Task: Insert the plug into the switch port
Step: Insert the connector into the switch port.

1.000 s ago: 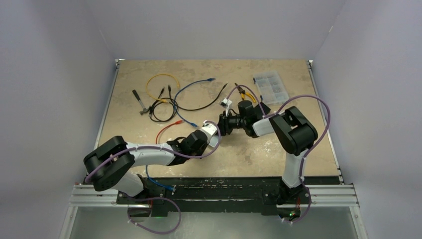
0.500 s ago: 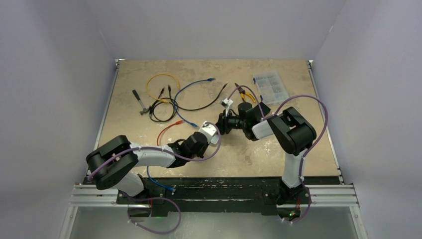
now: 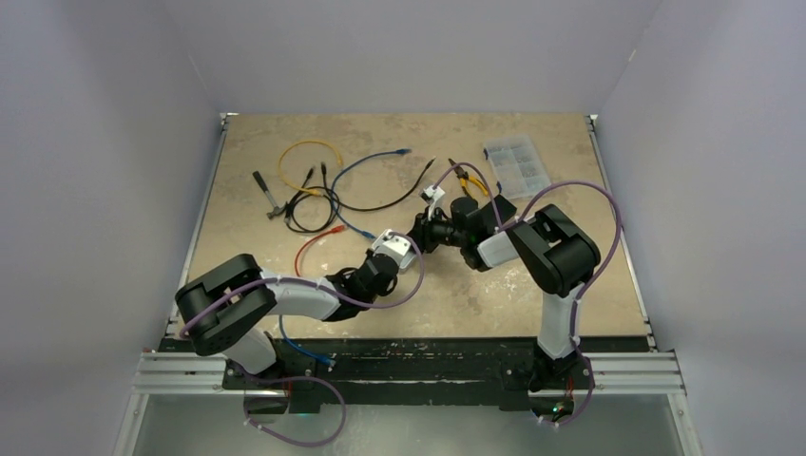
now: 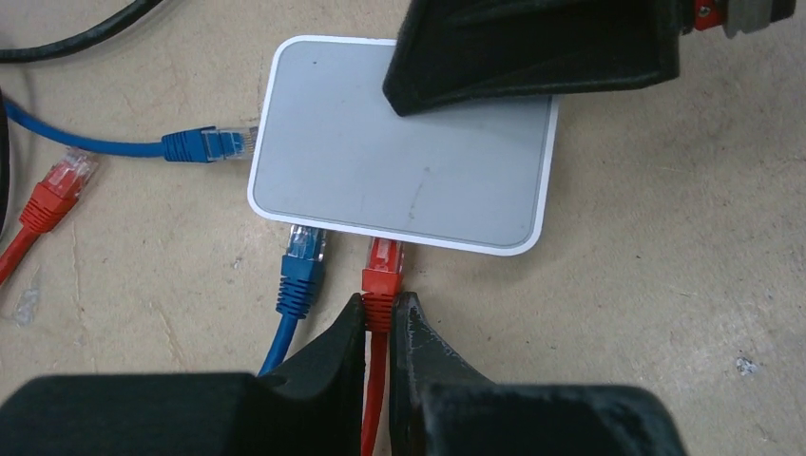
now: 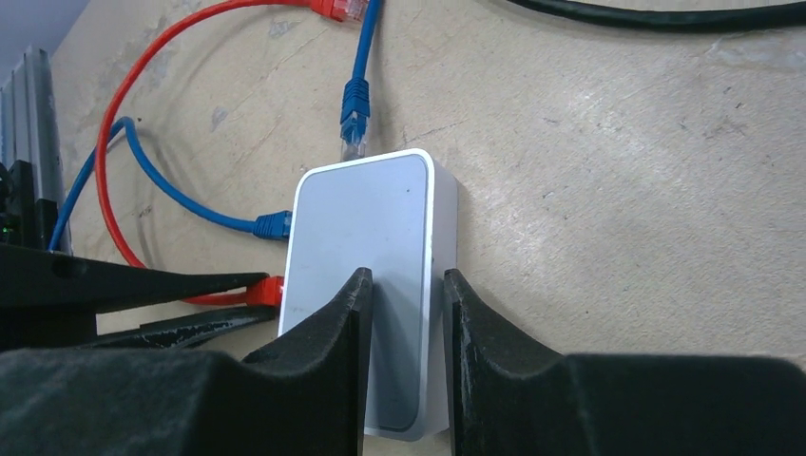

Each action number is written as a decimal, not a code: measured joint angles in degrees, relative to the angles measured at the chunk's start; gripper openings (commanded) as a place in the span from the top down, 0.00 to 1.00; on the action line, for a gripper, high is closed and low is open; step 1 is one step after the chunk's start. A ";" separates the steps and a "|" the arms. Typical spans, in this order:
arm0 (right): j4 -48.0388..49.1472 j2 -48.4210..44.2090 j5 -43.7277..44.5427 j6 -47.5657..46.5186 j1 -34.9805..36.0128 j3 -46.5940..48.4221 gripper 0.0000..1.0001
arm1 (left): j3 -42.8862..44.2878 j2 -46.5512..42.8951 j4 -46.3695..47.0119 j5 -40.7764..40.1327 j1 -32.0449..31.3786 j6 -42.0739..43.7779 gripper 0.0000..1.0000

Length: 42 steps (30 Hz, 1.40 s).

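Observation:
The switch [image 4: 404,161], a flat white box with a grey top, lies on the table. My left gripper [image 4: 380,309] is shut on the red plug [image 4: 383,275]. The plug's clear tip meets the switch's near side, next to a blue plug [image 4: 302,266] that sits in that same side. Another blue plug [image 4: 209,144] touches the switch's left end. My right gripper [image 5: 407,285] is shut on the switch [image 5: 371,247] at its far right corner, one finger over the top face and one against its side wall. From above, both grippers meet at the switch [image 3: 393,243].
A loose red plug [image 4: 57,190] lies left of the switch. Farther back are a yellow cable [image 3: 309,152], black cables [image 3: 314,204], a small hand tool [image 3: 269,195], pliers [image 3: 466,178] and a clear parts box [image 3: 516,163].
The left arm has reached farther forward, and the switch with both grippers has shifted a little away. Both grips are unchanged.

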 measured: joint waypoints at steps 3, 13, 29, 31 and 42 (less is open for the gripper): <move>0.96 0.28 0.79 0.22 0.15 -0.04 0.81 | 0.00 1.49 1.88 -0.22 -0.44 1.66 1.00; -1.70 -1.75 1.11 1.14 0.26 -0.59 0.70 | -6.21 -2.43 8.90 4.13 -0.66 3.30 1.00; -17.90 -13.00 -7.02 2.32 -0.79 -2.51 0.32 | -9.01 -19.21 3.89 3.89 -0.57 -1.73 1.00; -19.58 -16.20 -4.61 0.52 -0.70 -3.91 0.29 | -6.64 -17.97 1.55 4.02 -0.55 -1.77 1.00; -15.37 -33.73 13.64 -7.96 9.42 -14.97 0.16 | 3.93 -14.80 -9.60 5.11 -0.37 -1.22 1.00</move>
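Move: The left hand still grips the red plug at the switch's near side; the switch's middle is about 5 cm ahead of it and 2 cm to the right, at nearly its height. The blue plug beside the red one is some 2 cm ahead and 2 cm left; a loose blue plug lies about 8 cm ahead, 4 cm left and 3 cm below. The right hand holds the switch, whose middle is about 2 cm back, level sideways and 1 cm below. Keep the left gripper shut on the red plug, ease it back about 2 cm, then lift it about 8 cm, drifting slightly forward and right while rolling its left side down some 10 degrees. Meanwhile, open the right fingers wide to let go of the switch and draw that hand back and up, about 8 cm back and 7 cm up, with a small shift right. ##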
